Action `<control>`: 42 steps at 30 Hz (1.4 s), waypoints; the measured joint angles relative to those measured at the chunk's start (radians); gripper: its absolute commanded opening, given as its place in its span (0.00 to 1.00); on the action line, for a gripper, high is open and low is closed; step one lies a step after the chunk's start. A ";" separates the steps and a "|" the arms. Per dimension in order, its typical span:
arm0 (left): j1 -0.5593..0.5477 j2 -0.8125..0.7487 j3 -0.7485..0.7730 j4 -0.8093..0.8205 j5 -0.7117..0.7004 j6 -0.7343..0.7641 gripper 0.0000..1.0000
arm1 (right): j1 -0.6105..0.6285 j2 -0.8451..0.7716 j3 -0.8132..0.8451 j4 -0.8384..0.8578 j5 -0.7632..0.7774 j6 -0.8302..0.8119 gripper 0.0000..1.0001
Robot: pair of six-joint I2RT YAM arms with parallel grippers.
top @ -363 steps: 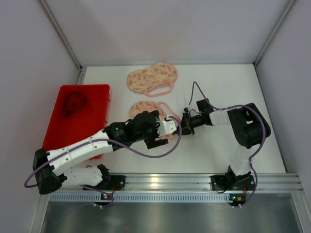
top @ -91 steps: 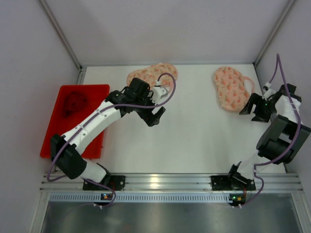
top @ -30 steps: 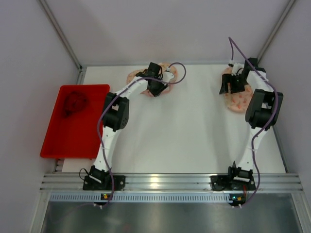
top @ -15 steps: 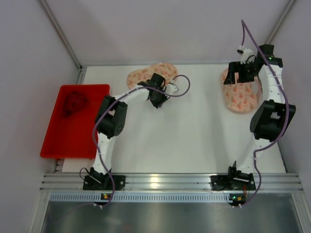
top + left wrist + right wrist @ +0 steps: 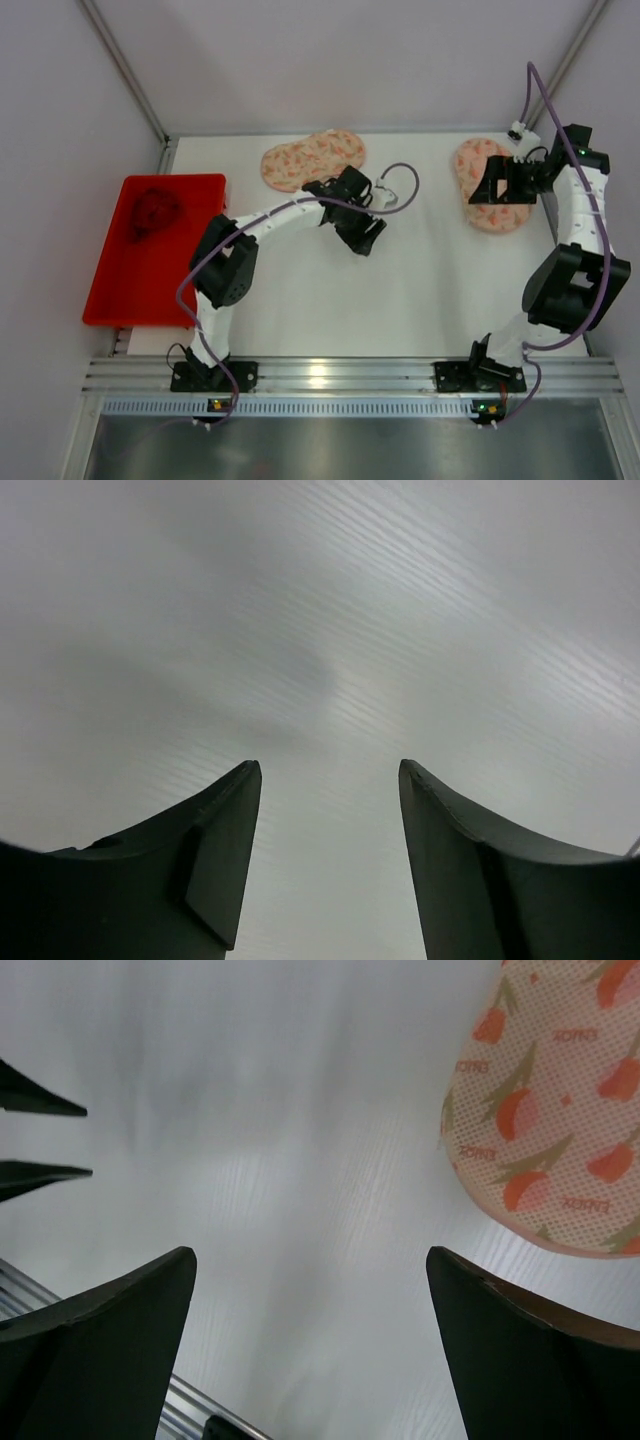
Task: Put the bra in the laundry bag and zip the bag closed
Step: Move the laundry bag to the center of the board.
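Note:
The bra is a dark red bundle lying in the red tray at the left. A peach mesh laundry bag with a tulip print lies flat at the back, left of centre. A second such bag lies at the back right. My left gripper hovers over bare table right of the first bag, open and holding nothing. My right gripper hangs over the second bag's left part, open wide and holding nothing.
White walls close in the table on three sides. The aluminium rail with both arm bases runs along the near edge. The left arm's purple cable loops above the table's middle.
My left arm has swung off the left bag toward the table's middle, its jaws shutting and then opening. My right gripper has come nearer from the back wall over the right bag and opened wider.

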 measured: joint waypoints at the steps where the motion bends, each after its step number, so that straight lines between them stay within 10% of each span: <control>1: 0.033 0.013 0.052 -0.011 0.001 -0.007 0.64 | 0.000 -0.014 -0.022 -0.001 -0.005 -0.002 0.99; 10: 0.308 0.229 0.441 0.032 -0.056 -0.045 0.63 | 0.000 -0.086 -0.141 -0.006 -0.040 -0.004 0.99; 20: 0.357 0.412 0.492 0.035 -0.082 -0.039 0.57 | 0.000 -0.087 -0.204 -0.004 -0.073 0.005 0.99; 30: 0.363 0.347 0.340 0.117 -0.048 0.005 0.38 | 0.000 -0.088 -0.208 -0.003 -0.076 0.008 0.99; 37: 0.323 0.260 0.190 0.154 -0.065 0.067 0.00 | 0.000 -0.090 -0.209 -0.002 -0.077 0.009 1.00; 42: 0.241 0.180 0.070 0.157 -0.063 0.076 0.00 | 0.000 -0.096 -0.209 -0.003 -0.077 0.008 0.99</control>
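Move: About 19 cm ahead, 9 cm to the left and 6 cm below the left hand lies the strap at the near edge of the laundry bag. The bag's middle is some 30 cm ahead and 13 cm left. A second printed bag lies about 24 cm ahead and 31 cm right; the red bin stands some 5 cm ahead and 50 cm left. From the right hand the strap is roughly 14 cm ahead, 40 cm left and 18 cm below. Swinging up and forward about 21 cm and some 9 cm left with fingers open, the left hand turns some 25 degrees counter-clockwise and sinks low at the laundry bag's strap. It then shuts its fingers on the strap while drawing back, dragging it about 9 cm towards the base and slightly right. The right hand, empty and open, eases back, left and down about 6 cm, then stays. ##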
